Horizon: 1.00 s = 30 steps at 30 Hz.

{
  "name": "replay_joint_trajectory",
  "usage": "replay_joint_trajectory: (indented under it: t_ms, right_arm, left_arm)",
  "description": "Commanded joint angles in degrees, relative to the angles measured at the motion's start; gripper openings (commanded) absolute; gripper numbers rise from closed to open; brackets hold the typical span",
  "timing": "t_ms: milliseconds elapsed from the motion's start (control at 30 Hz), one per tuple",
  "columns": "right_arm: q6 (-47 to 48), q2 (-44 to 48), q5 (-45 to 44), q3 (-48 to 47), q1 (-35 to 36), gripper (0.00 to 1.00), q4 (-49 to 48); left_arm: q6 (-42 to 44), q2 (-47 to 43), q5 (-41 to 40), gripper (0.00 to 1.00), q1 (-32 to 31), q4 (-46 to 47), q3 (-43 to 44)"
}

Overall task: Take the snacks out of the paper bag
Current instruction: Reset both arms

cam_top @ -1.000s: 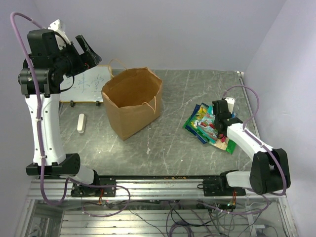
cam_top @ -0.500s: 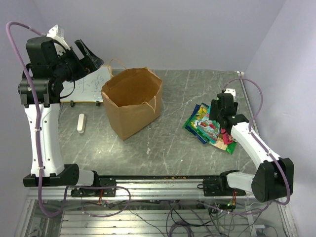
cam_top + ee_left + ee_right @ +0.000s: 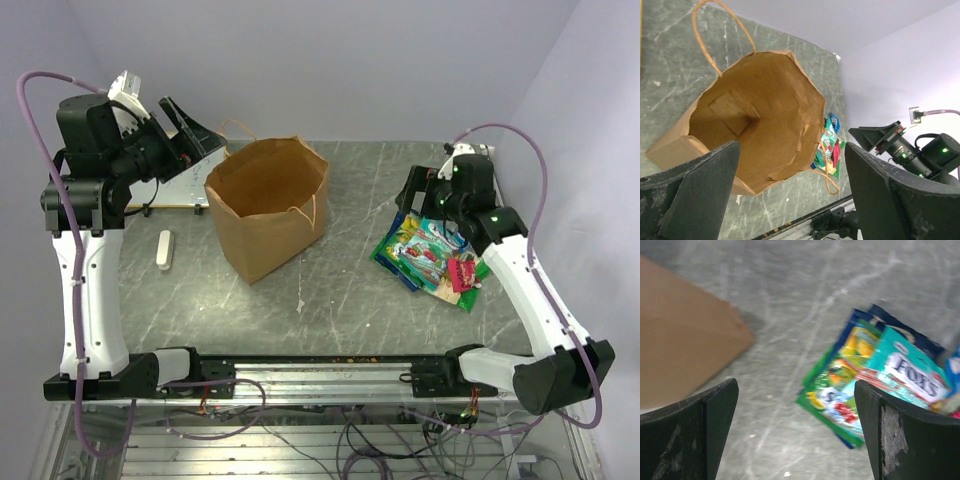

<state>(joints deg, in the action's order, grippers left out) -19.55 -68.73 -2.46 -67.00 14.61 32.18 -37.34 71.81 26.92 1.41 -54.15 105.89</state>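
The brown paper bag stands upright and open at the table's middle left. In the left wrist view the part of its inside that shows is bare brown paper. The snacks lie in an overlapping pile on the table right of the bag, with a small red packet on top. They also show in the right wrist view. My right gripper hovers open above the pile's far-left edge, holding nothing. High above and left of the bag's mouth, my left gripper is open and empty.
A small whiteboard stands behind the bag at the left, partly hidden by my left arm. A white marker-like stick lies left of the bag. Walls close the table at the back and right.
My right gripper opened and rose back from the snack pile, where a red packet now lies uncovered on top. My left gripper shifted slightly towards the bag.
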Motion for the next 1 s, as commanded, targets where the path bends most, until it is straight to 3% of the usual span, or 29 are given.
replay_joint_trajectory:
  t_ms: [0, 233, 433, 633, 967]
  right_arm:
    - [-4.4, 3.2, 15.0, -8.0, 0.2, 1.0, 6.6]
    - [-2.3, 6.4, 13.3, -25.1, 0.2, 1.0, 17.9]
    - [-0.5, 8.4, 7.8, -41.2, 0.2, 1.0, 25.0]
    - [-0.1, 12.0, 5.4, -45.2, 0.2, 1.0, 27.4]
    - [0.2, 13.0, 2.2, -48.5, 0.2, 1.0, 26.4]
  left_arm:
    - [2.0, -0.1, 5.3, 0.96, 0.5, 2.0, 4.2]
    - [11.5, -1.9, 1.9, 0.98, 0.5, -1.8, 11.3]
    - [7.9, -8.5, -3.0, 1.0, 0.5, 2.7, 9.9]
    - [4.0, -16.4, -8.6, 0.99, 0.5, 7.5, 4.8]
    - [7.5, -18.4, -14.6, 0.98, 0.5, 0.3, 11.7]
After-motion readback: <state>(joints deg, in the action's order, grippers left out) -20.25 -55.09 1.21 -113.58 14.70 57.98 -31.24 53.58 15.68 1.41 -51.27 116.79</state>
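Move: Below and ahead of the left hand stands the paper bag, its middle about 10 cm farther out, 8 cm to the right and 31 cm down; a white bar lies some 15 cm left of this hand, 6 cm ahead and 43 cm below. From the right hand, the snack pile is level with it, 6 cm right and 23 cm below; the red packet is 4 cm back and 12 cm right, at table height, and the paper bag some 25 cm left, 6 cm ahead and 10 cm down. Climbing steeply away from the snack pile, the empty right hand rises about 29 cm and draws back some 16, swinging briefly left before easing right, then settles. The left hand, also empty, backs away from the paper bag while rising, roughly 14 cm each way. Both tip their fingers up some 30 degrees, stay wide open and touch nothing. ##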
